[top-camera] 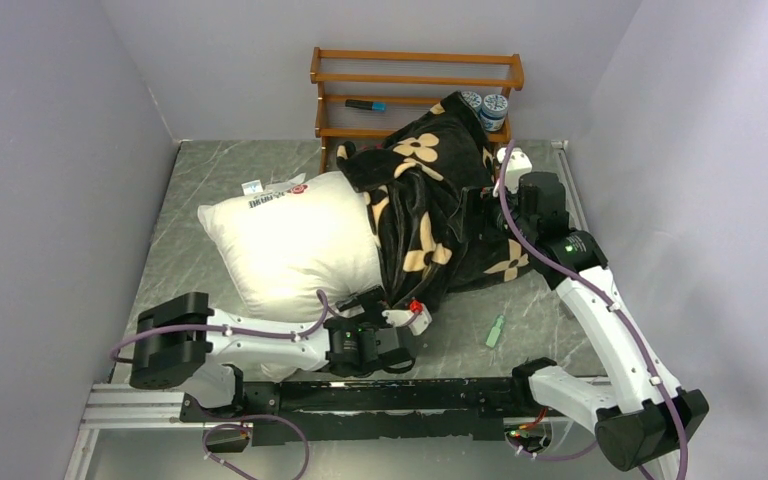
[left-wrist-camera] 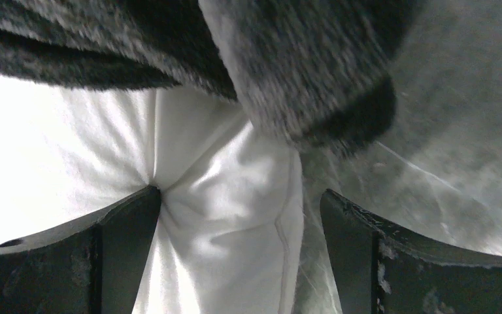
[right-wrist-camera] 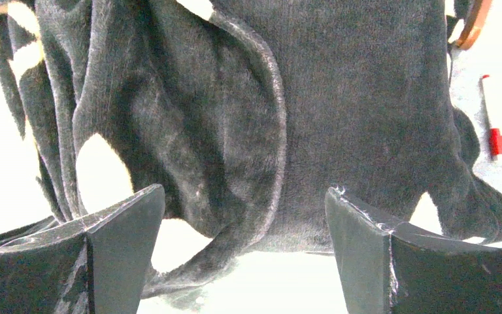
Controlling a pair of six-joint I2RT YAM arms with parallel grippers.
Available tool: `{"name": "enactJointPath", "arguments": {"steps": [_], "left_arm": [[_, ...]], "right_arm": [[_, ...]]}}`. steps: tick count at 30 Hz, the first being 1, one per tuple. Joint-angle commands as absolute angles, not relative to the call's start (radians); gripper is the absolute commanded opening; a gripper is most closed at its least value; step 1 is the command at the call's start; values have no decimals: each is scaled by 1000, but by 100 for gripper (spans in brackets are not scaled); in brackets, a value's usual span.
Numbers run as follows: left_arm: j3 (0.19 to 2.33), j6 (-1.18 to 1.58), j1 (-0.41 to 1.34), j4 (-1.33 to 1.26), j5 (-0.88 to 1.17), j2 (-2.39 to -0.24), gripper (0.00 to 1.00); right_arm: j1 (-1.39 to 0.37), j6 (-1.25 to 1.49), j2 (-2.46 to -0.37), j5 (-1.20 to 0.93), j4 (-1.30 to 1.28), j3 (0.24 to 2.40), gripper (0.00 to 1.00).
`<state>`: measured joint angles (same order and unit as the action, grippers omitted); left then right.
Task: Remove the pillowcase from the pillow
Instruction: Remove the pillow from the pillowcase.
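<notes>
The white pillow (top-camera: pixel 285 245) lies on the grey table, its left half bare. The black flowered pillowcase (top-camera: pixel 430 200) is bunched over its right end. My left gripper (top-camera: pixel 392 300) sits low at the pillow's near corner, open. In the left wrist view the left gripper (left-wrist-camera: pixel 240 191) straddles the white pillow (left-wrist-camera: pixel 222 216) corner, with one finger (left-wrist-camera: pixel 124 242) pressed into it and the pillowcase (left-wrist-camera: pixel 301 72) edge just beyond. My right gripper (top-camera: pixel 482 212) is at the pillowcase's right side. The right gripper (right-wrist-camera: pixel 245 188) stands open with nothing between its fingers.
A wooden rack (top-camera: pixel 415 82) stands against the back wall with a blue-and-black tool (top-camera: pixel 365 104) and two round tins (top-camera: pixel 486 106) on it. A small green object (top-camera: pixel 495 331) lies on the table near the right arm. Grey walls close in on both sides.
</notes>
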<state>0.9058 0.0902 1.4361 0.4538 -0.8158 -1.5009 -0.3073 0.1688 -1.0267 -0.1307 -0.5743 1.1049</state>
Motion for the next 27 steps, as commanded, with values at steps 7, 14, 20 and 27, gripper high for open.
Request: {"name": "enactJointPath", "arguments": {"steps": [7,14,20,27], "left_arm": [[894,230,1258,470,-887,-1541,81],[886,212,1216,428,-830,-1459,10],[895,199,1170,364,-653,-1303,5],[986,212,1098,399,-504,-1267,5]], "right_arm": [[-308,204,-961,-190,-533,1075,94],[-308,231,-922,-248,-522,1038,94],[-318,250,-869,-274,-517,983,94],[-384,314,-820,-271,-512,918,94]]}}
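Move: The pillow's white edge lies about 5 cm ahead of the left hand and 2 cm to its left, nearly level with it, already reaching between the open fingers; the pillow's body is centred some 7 cm ahead and 12 cm to the left. The pillowcase's near fold sits roughly 5 cm ahead of the left hand and 8 cm to its right. From the right hand that fold is about 8 cm back, 13 cm left and 14 cm below. Push the left gripper about 5 cm forward and a little left along the pillow's edge, turning some 15 degrees counter-clockwise, and shut the fingers to pinch the white cloth beside the pillowcase. Then lift it about 4 cm, rolling its left side down. Meanwhile bring the open right gripper back about 5 cm, drifting left and slightly down, towards the pillowcase's near fold. ##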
